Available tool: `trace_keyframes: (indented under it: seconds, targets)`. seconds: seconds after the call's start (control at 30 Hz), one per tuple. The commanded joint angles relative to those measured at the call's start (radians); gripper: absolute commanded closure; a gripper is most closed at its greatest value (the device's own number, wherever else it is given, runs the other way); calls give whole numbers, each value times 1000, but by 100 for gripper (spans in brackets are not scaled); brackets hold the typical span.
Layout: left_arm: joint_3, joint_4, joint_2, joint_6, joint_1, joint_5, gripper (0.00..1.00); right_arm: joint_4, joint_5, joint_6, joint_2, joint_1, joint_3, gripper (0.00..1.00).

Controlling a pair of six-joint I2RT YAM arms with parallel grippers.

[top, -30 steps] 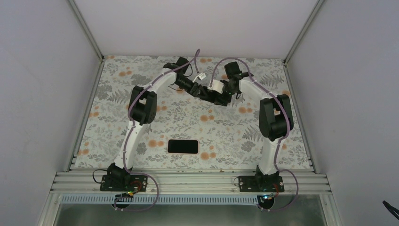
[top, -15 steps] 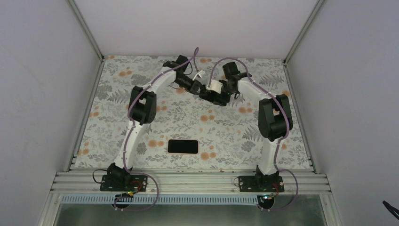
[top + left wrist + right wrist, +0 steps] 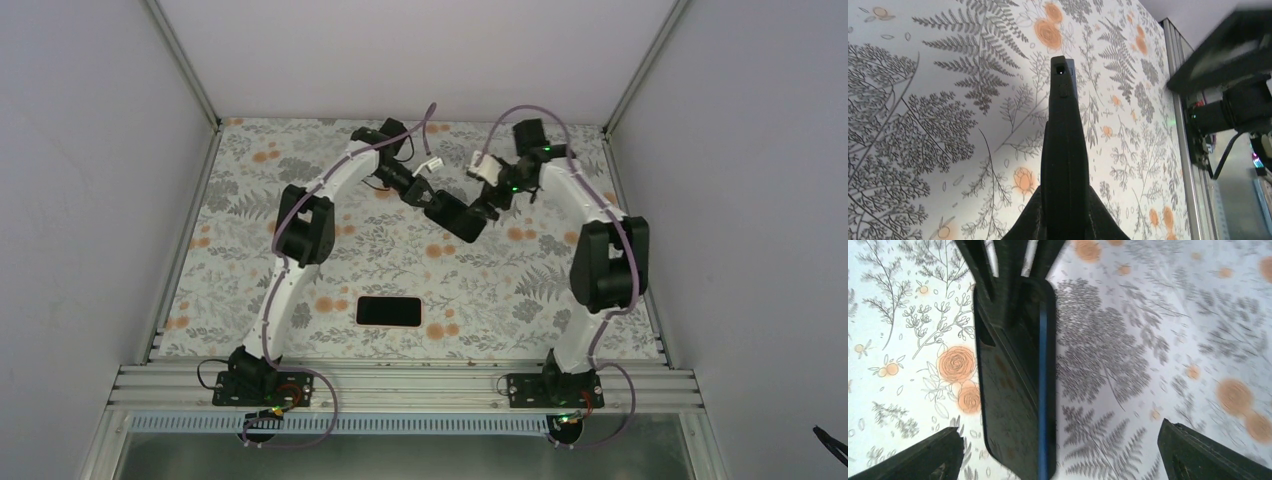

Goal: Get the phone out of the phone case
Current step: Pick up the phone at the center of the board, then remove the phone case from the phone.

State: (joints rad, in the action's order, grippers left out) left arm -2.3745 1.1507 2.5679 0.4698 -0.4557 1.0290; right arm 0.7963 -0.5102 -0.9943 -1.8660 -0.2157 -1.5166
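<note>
The pink phone case (image 3: 388,311) lies flat near the table's front middle. Its upper face is dark inside a pink rim, and I cannot tell whether that face is the phone. At the far middle my left gripper (image 3: 442,207) (image 3: 1061,67) is shut on a glossy, phone-sized black slab (image 3: 460,221) (image 3: 1008,390) with a blue edge, held off the table. The slab shows past the fingertips (image 3: 1071,75). My right gripper (image 3: 490,205) (image 3: 1062,437) is open, its fingers wide apart on either side of the slab's free end without touching it.
The floral tablecloth (image 3: 480,290) covers the table. An aluminium frame rail (image 3: 1182,150) runs along the right edge, and white walls close in three sides. Both arms arch over the far half of the table, with purple cables looping above them.
My left gripper has shut on the black slab. My right gripper has opened off it, and the right arm has swung out to the right. The pink case has not moved.
</note>
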Motion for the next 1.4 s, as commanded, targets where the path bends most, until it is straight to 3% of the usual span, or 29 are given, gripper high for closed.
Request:
trace_keyframes:
  seconds: [0.0,0.17,0.33,0.4,0.6,0.87,1.37]
  targets:
    - [62,45,-120,193,5,51,98,113,-162,-43,83,83,0,0]
    - [114,175,-180,446,3,23,98,183,-251,-93,144,167,55,0]
    - [477,-168,-447,402,-6,-62,98,175,-276,-139,190,180,169,0]
    - [539,-243,-526,386,-20,-78,98,132,-273,-115,195,180,206,3]
    - [585,-290,-599,375,-56,-124,98,151,-330,-127,195,176,235,15]
    - [586,-280,-599,383,-77,-149,98,46,-305,-65,250,187,256,19]
    - [581,-285,-610,374,-77,-138,98,71,-303,-79,210,203,211,23]
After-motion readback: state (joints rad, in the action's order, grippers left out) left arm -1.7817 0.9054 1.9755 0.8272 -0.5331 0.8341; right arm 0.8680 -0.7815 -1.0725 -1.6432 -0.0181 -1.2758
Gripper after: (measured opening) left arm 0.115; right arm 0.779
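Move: My left hand already grips the left end of the phone in its case, whose middle lies some 6 cm to the right, 2 cm back and 4 cm below. From my open right hand, that middle is about 6 cm left, 3 cm back and 6 cm below. The pink phone lies on the board roughly 25 cm back and 9 cm left of my left hand, some 12 cm below it. I keep my left fingers shut on the cased phone and carry it back about 8 cm and up 9 cm, tipping its far edge up some 30 degrees, then hold it still. My right hand swings clear to the right and up, draws back and dips, then rises slightly beside the phone's free end, fingers closing a little but staying wide, without visible contact. ##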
